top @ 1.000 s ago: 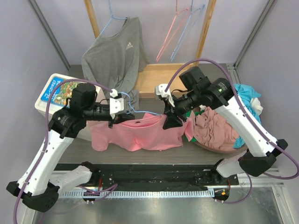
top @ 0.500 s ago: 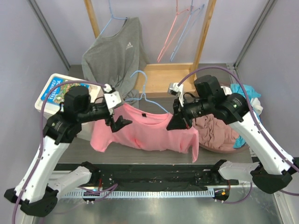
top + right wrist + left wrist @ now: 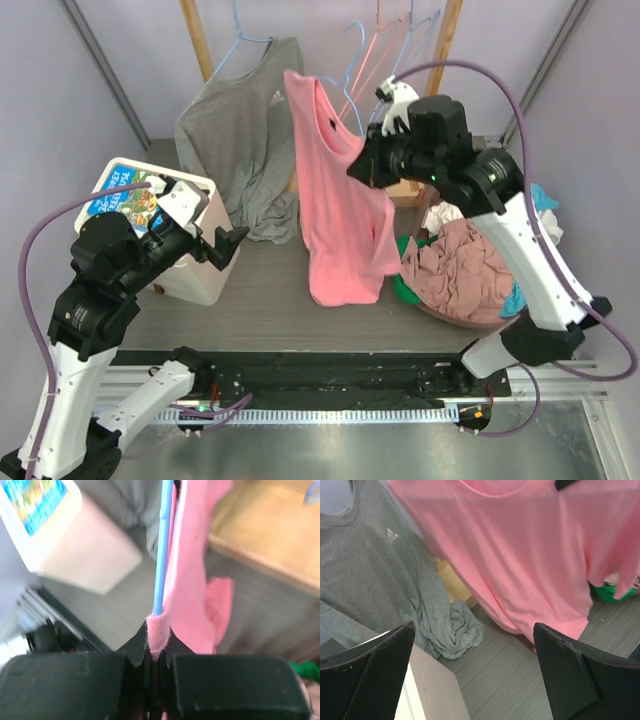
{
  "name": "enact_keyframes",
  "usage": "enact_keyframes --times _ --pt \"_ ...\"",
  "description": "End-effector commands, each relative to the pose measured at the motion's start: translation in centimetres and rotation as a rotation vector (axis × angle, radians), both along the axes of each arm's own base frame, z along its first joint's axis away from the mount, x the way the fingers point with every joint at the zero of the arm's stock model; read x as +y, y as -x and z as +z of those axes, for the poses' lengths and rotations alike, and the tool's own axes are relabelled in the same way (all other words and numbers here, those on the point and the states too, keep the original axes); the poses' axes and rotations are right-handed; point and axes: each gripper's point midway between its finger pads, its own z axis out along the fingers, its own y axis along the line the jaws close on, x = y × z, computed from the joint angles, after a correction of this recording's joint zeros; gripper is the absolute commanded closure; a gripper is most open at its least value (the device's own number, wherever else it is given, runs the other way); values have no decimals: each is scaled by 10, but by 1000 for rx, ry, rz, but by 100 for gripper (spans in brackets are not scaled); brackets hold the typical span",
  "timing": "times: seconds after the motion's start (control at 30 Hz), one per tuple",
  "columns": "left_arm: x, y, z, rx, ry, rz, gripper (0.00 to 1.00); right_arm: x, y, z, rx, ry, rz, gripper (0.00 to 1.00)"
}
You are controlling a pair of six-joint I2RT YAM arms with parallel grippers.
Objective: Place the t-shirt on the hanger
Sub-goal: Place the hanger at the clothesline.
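Observation:
The salmon-pink t-shirt [image 3: 335,200] hangs lengthwise from my right gripper [image 3: 362,165], lifted high in front of the rack. It also shows in the left wrist view [image 3: 520,555] and the right wrist view [image 3: 195,595]. The light-blue hanger [image 3: 162,555] runs inside the shirt; its hook [image 3: 354,35] sticks up by the rack's hangers. My right gripper [image 3: 156,650] is shut on the shirt's ribbed edge with the hanger rod at the pinch. My left gripper [image 3: 222,245] is open and empty by the white box, its jaws wide apart [image 3: 475,670], clear of the shirt.
A grey long-sleeved top [image 3: 240,130] hangs at the back left, its end bunched on the table [image 3: 452,635]. A white box [image 3: 190,270] stands at the left. A heap of clothes [image 3: 465,275] lies at the right. A pink hanger [image 3: 362,75] and wooden posts [image 3: 197,40] stand behind.
My right gripper has lifted the shirt and hanger up and back toward the rack, so the shirt now hangs lengthwise. My left gripper has drawn away leftward and down to the box.

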Motion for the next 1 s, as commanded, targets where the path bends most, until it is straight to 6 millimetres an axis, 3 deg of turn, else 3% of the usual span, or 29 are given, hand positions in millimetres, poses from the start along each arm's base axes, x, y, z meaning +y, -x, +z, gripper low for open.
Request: enact_keyframes --times 0.0,0.03,0.23,0.47,0.9,0.93,0.97 --pt "4 -6 3 -7 50 45 0 24 -36 86 -133 -239 -127 99" --pt "4 -6 4 -9 55 46 0 27 -49 105 -167 -281 -164 99" --pt "0 -4 0 8 82 30 0 26 -103 152 -318 -418 -369 99" --pt "-1 -1 -4 12 94 21 0 40 -157 139 -408 -388 -478 99" --pt "2 9 -15 12 98 14 0 61 -220 111 -542 -284 -447 99" --pt "3 11 -15 9 96 11 0 67 -229 98 -530 -263 -440 99" --pt "3 11 -18 12 89 12 0 66 -232 96 -532 -258 -443 99"
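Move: Ahead of the right hand, which already grips the blue hanger and pink t-shirt, the free stretch of clothesline lies about 33 cm farther out, 8 cm to the left and some 20 cm higher. The grey t-shirt hangs about 28 cm ahead, 23 cm left, its middle 8 cm lower; the red hanger is roughly 30 cm ahead, 5 cm right and 12 cm higher. From the left hand, that free stretch is about 40 cm ahead, 15 cm right and 18 cm up. Carrying the hanger and pink t-shirt in its shut fingers, the right hand sweeps some 22 cm forward and 7 cm left towards the clothesline, first rising about 8 cm, then sinking roughly 5 cm as it goes on. The wrist tips the fingers upward and swings clockwise, some 25 degrees. The left hand, empty and open, sinks about 3 cm. ##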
